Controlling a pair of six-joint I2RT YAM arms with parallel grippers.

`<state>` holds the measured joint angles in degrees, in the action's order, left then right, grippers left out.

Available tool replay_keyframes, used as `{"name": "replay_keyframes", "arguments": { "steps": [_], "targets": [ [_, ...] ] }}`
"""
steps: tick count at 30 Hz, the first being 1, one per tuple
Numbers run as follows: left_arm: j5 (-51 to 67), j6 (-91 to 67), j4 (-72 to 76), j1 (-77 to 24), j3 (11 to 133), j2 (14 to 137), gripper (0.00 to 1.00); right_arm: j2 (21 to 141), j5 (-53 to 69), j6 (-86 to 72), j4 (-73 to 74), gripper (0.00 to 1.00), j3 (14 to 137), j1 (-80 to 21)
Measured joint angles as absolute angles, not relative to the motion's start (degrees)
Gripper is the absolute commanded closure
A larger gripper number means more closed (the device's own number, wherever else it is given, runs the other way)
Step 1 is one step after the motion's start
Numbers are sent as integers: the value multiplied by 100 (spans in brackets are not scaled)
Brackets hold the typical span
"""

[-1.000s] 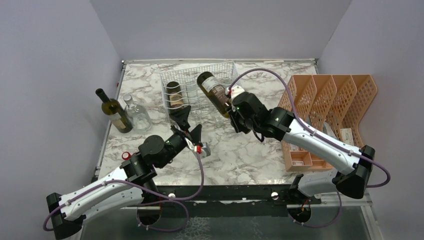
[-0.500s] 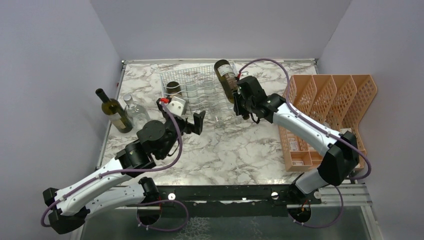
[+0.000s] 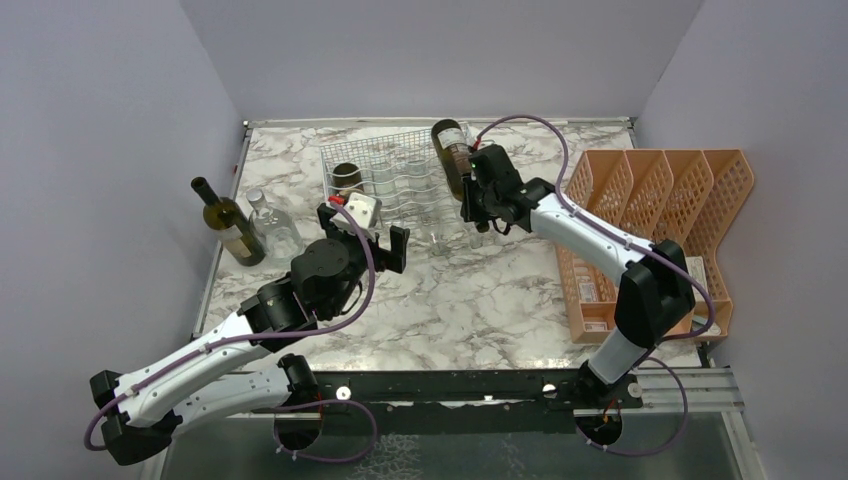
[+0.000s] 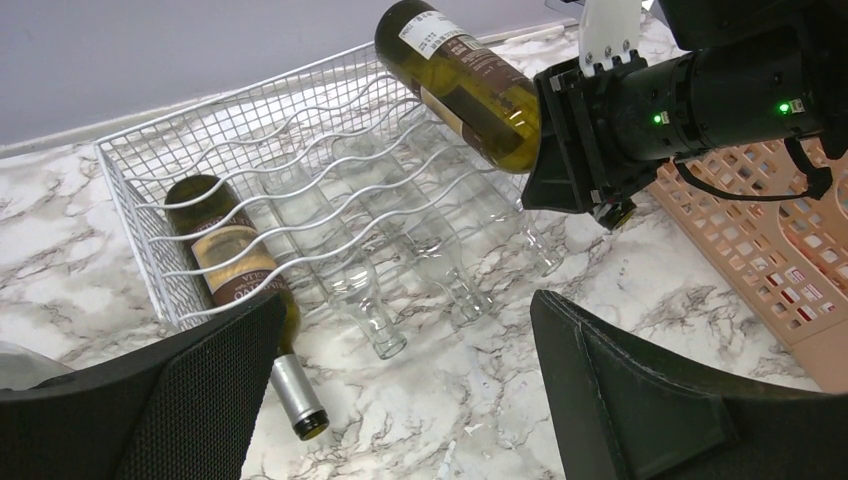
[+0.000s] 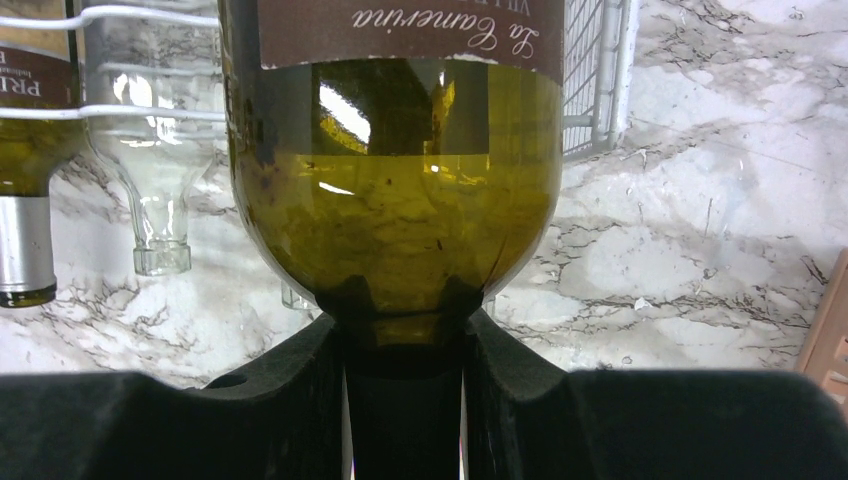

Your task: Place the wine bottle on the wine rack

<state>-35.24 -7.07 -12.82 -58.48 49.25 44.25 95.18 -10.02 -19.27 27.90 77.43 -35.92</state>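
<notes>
The white wire wine rack (image 3: 400, 178) lies at the back middle of the table. My right gripper (image 3: 470, 196) is shut on the neck of a green wine bottle (image 3: 451, 152) with a brown label. It holds the bottle tilted, base up and away, over the rack's right end. The right wrist view shows the bottle's shoulder (image 5: 400, 200) just above my gripper (image 5: 405, 385), with the rack's corner (image 5: 592, 80) behind. In the left wrist view the bottle (image 4: 455, 80) hangs above the rack (image 4: 300, 130). My left gripper (image 3: 377, 236) is open and empty just in front of the rack.
Another wine bottle (image 4: 232, 258) lies in the rack's left cradle, with clear glass bottles (image 4: 372, 305) beside it, necks poking out the front. A green bottle (image 3: 226, 222) and a clear bottle (image 3: 273, 228) stand at the left edge. An orange perforated tray (image 3: 660, 205) stands on the right.
My right arm carried the wine bottle back and to the right, from over the rack's middle to its right end. My left gripper swung up toward the rack's front, still open.
</notes>
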Motion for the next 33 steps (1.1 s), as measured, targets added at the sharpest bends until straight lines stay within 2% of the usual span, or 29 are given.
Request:
{"name": "replay_keyframes", "arguments": {
  "steps": [8, 12, 19, 27, 29, 33],
  "targets": [
    [-3553, -749, -1306, -5848, 4925, 4403, 1, 9640, -974, -2053, 2626, 97, 7747, -3474],
    [-3590, -751, -1332, -5848, 4928, 4405, 1, 9773, -930, -2080, 2620, 80, 7767, -3437],
    [-3671, -773, -1358, -5848, 4967, 4436, 1, 9843, -864, -2161, 2591, 68, 7769, -3400],
    [-3682, -766, -1420, -5828, 5199, 4737, 1, 9891, -871, -2158, 2375, 42, 7830, -3354],
    [-3673, -766, -1472, -5789, 5286, 4882, 1, 9889, -875, -2143, 2255, 32, 7870, -3341],
    [-3581, -755, -1575, -5601, 5395, 5166, 1, 9848, -880, -2134, 2060, 26, 7867, -3336]
  ]
}}
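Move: About 12 cm ahead of the right hand, 3 cm to its left and 3 cm below lies the middle of the rack's rightmost upper slot; the hand already grips the wine bottle by its neck there. A clear bottle lies under that slot, roughly 9 cm ahead, 2 cm left and 10 cm down; the next clear bottle is some 7 cm farther left at the same level. From the left hand the slot is about 25 cm ahead, 16 cm right and 18 cm below. Easing the held bottle down by about 2 cm and just over 1 cm forward onto the wavy wires of the rack's right end, the right hand stays there briefly. Its fingers then open and release the neck, and the hand moves forward and up, about 2 cm each way, over the bottle. The open, empty left hand starts forward about 2 cm late on, sinking slightly. ##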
